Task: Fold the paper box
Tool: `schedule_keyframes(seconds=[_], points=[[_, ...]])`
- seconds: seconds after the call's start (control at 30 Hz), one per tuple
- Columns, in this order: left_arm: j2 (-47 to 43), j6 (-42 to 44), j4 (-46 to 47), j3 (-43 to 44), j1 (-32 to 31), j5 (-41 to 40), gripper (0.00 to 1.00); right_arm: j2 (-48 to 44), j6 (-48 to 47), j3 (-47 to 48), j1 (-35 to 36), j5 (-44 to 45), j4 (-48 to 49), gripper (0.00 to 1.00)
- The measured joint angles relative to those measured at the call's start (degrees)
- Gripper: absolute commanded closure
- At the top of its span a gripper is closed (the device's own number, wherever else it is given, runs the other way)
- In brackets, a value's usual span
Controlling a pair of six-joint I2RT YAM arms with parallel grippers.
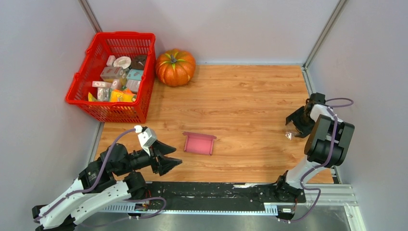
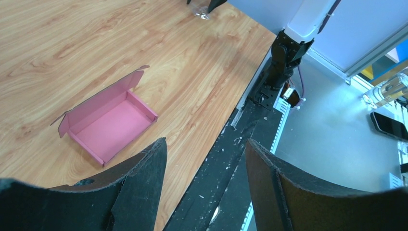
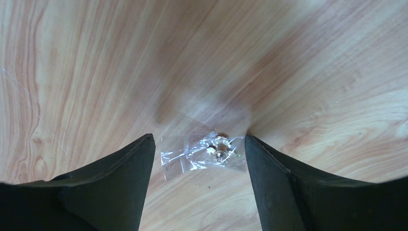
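Observation:
The pink paper box (image 1: 198, 143) lies on the wooden table as a shallow open tray, with its lid flap standing up along one long side. In the left wrist view the paper box (image 2: 108, 122) is ahead and to the left of my fingers. My left gripper (image 1: 177, 156) hovers open and empty just left of it, over the table's near edge (image 2: 206, 142). My right gripper (image 1: 296, 126) is far right, pointing down. It stands open (image 3: 199, 136) over a small clear plastic bag (image 3: 207, 154) that lies flat on the wood between the fingers.
A red basket (image 1: 120, 34) of small packages stands at the back left, and an orange pumpkin (image 1: 175, 67) sits beside it. Grey walls close in the table on three sides. The black base rail (image 1: 211, 192) runs along the near edge.

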Motion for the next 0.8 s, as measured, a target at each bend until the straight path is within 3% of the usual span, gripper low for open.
schedule_keyframes(seconds=[0.17,0.2,0.23,0.3,0.6,0.8], points=[[0.0,0.0,0.0,-0.2,0.0,0.6,0.31,1.4,0.3,1.3,3.1,4.2,-1.1,0.3],[0.0,0.0,0.0,-0.3,0.0,0.8,0.31,1.6,0.3,1.4,3.7,5.2,-1.2,0.33],[0.0,0.0,0.0,-0.3,0.0,0.9,0.31,1.7,0.3,1.4,4.1,6.0,-1.3,0.41],[0.0,0.1,0.0,-0.4,0.0,1.0,0.31,1.7,0.2,1.4,4.5,7.4,-1.7,0.45],[0.5,0.2,0.0,-0.4,0.0,1.7,0.32,1.5,-0.3,1.5,5.6,9.4,-2.5,0.54],[2.8,0.2,0.0,-0.4,0.0,0.4,0.32,-2.3,0.0,-1.7,10.6,6.7,-3.8,0.55]])
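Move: The small clear bag of hardware lies between the right hand's open fingers, about 1 cm back and 1 cm left of the hand point and 1 cm below it. The open pink paper box stands some 40 cm to the right hand's left and 5 cm back, about level in height. From the left hand, the bag lies roughly 20 cm ahead, 47 cm to the right and 25 cm below. The right hand closes partway, pinching the bag, then swings about 4 cm left towards the pink paper box. ##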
